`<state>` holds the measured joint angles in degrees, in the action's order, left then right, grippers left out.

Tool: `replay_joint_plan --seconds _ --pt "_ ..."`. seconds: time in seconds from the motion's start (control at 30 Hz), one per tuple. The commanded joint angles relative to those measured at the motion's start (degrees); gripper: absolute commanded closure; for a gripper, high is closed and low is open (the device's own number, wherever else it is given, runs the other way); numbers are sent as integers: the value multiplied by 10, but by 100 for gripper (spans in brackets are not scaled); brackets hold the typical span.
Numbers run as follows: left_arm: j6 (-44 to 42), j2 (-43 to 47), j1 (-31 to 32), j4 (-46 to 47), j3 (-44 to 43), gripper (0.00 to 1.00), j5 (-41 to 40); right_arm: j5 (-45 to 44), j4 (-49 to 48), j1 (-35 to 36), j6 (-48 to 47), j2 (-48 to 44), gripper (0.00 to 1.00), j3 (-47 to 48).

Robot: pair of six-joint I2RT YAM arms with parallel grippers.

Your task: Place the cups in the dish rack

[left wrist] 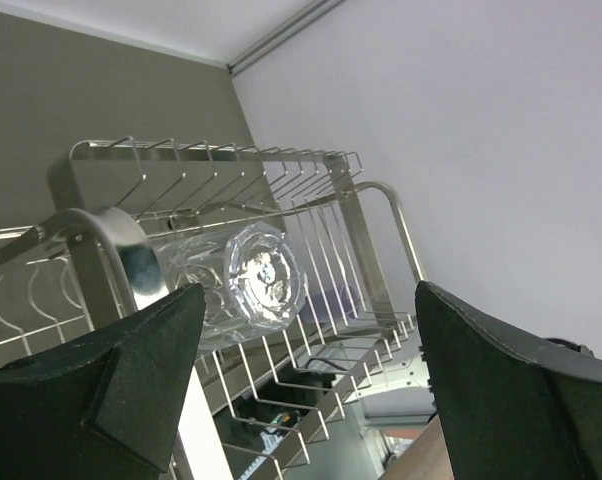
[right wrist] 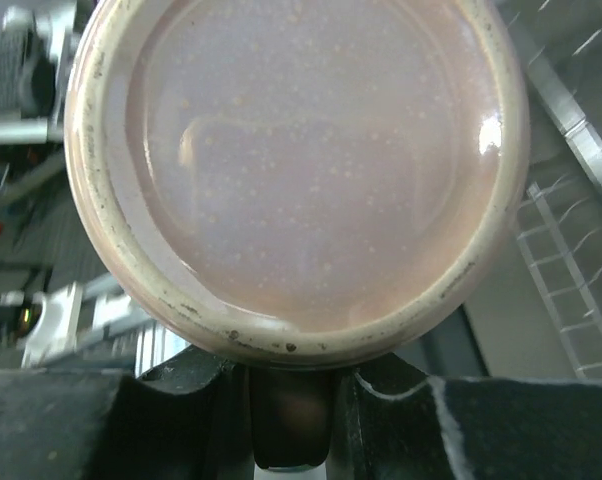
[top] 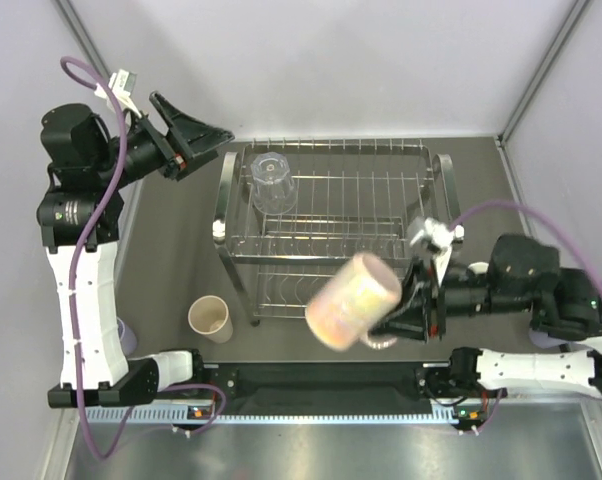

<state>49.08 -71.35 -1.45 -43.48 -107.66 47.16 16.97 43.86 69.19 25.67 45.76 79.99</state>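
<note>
The chrome dish rack [top: 421,190] stands mid-table. A clear glass [top: 273,182] lies on its upper tier at the back left, and in the left wrist view this glass [left wrist: 243,282] rests on the rack wires [left wrist: 353,232]. My left gripper [top: 196,140] hangs open just left of the rack's back corner, with nothing between its fingers [left wrist: 121,385]. My right gripper [top: 409,305] is shut on the handle [right wrist: 291,420] of a pink mug [top: 353,300], held tilted in the air over the rack's front edge. The mug's base [right wrist: 296,170] fills the right wrist view. A beige tumbler [top: 210,318] stands upright on the table.
A lavender shape [top: 127,335] peeks out behind the left arm's lower link. The rack's lower tier [top: 281,285] shows under the mug. Grey walls close in the table at the back and both sides.
</note>
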Motion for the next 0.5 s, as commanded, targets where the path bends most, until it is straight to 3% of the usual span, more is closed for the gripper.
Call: replay_joint_plan --seconds 0.0,0.07,0.1,0.33,0.47 --pt "-79 31 -1 -53 -33 9 -29 -61 -97 108 8 -46 100 -54" --pt "-93 36 0 -69 -35 9 -36 -121 -119 160 12 -58 100 -92" --pt "-97 38 0 -70 -34 9 -37 -147 -137 222 10 -66 100 -104" --pt "-102 47 0 -70 -34 9 -46 -506 -163 507 -37 8 100 -138" --pt "-106 55 0 -71 -41 9 -48 -606 -190 530 -64 14 100 -174"
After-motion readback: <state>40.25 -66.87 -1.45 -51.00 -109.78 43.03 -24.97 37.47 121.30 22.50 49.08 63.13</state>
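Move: The right hand already holds the pale pink cup by its handle; the dish rack's lower shelf, middle taken, lies about 25 cm ahead of it, 3 cm left and 33 cm below. The glass on the upper shelf is about 28 cm ahead, 14 cm left and 12 cm below; the beige cup about 12 cm ahead, 29 cm left and 36 cm below. From the left hand the lower shelf is level fore and aft, some 15 cm right and 43 cm below. Keep the right fingers pinched on the cup's handle and swing the cup back and down in equal parts, about 16 cm in all, away from the rack's front, easing off and drifting slightly left late on. Turn the wrist some 20 degrees as you go, fingertips dipping and swinging back. Draw the open, empty left gripper back about 3 cm. ##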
